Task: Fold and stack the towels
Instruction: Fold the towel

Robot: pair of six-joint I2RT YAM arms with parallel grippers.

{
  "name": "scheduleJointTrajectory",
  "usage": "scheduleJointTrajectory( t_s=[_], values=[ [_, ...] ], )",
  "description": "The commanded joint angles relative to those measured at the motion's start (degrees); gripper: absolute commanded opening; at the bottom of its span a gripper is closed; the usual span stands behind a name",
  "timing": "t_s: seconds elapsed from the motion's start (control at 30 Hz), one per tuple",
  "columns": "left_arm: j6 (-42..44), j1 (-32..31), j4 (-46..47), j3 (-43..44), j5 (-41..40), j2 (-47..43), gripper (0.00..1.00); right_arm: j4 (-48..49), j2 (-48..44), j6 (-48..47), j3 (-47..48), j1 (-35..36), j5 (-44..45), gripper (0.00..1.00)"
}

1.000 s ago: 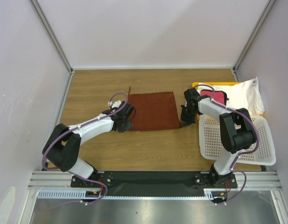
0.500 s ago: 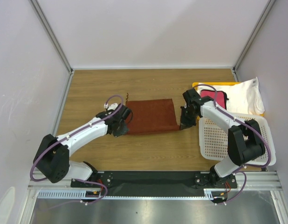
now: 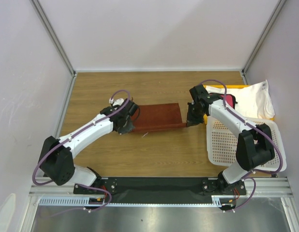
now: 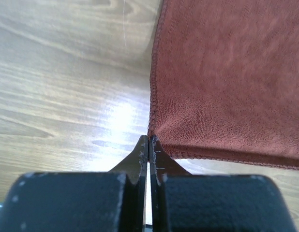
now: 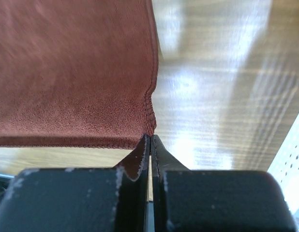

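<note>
The reddish-brown towel (image 3: 157,117) lies mid-table, its near edge lifted. My left gripper (image 3: 128,124) is shut on the near left corner, seen in the left wrist view as a stitched hem (image 4: 151,137) pinched at the fingertips (image 4: 148,144). My right gripper (image 3: 190,120) is shut on the near right corner (image 5: 150,126), with the cloth (image 5: 72,67) stretched away from the tips (image 5: 149,140). A magenta-pink towel (image 3: 226,100) and a white towel (image 3: 255,99) lie at the right on the yellow tray.
A white perforated basket (image 3: 246,144) stands at the near right, beside my right arm. The yellow tray (image 3: 207,88) sits behind it. Aluminium posts and white walls close in the table's back and sides.
Both grippers have lifted the towel's near edge up. The visible cloth has become somewhat shorter front to back.
</note>
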Motion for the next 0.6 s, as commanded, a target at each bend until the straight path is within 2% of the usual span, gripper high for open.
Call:
scheduleJointTrajectory(
  t_s=[0.0, 0.4, 0.57],
  values=[
    [3.4, 1.2, -4.2, 4.5, -4.4, 2.0, 0.00, -0.6, 1.6, -0.9, 3.6, -1.2, 3.6, 0.00],
    [8.7, 6.6, -3.4, 16.6, -3.2, 11.9, 0.00, 0.6, 11.4, -3.6, 16.1, -4.4, 1.6, 0.00],
    [8.5, 6.8, -2.4, 18.3, -3.9, 15.8, 0.01, 3.3, 15.1, -4.8, 16.2, -6.2, -0.2, 0.00]
  ],
)
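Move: Gripping the near edge of the brown towel by its two corners, the hands are to carry it to the far edge, which lies on the table some 7 cm lower: its left corner about 19 cm ahead of the left hand and 1 cm left, its right corner about 18 cm ahead of the right hand and 3 cm left. A white table mark sits 7 cm right and 1 cm ahead of the left hand. The white basket's middle is roughly 32 cm right of the right hand and 6 cm back. Sweeping forward together over the lying part of the brown towel, both hands keep its near corners pinched in shut fingers and bring that edge towards the far edge, the left by about 7 cm and the right by 8 cm, picking up speed at first. Both stay close to level; the left rises just over 1 cm and starts to dip at the end, with the wrists hardly turning. ##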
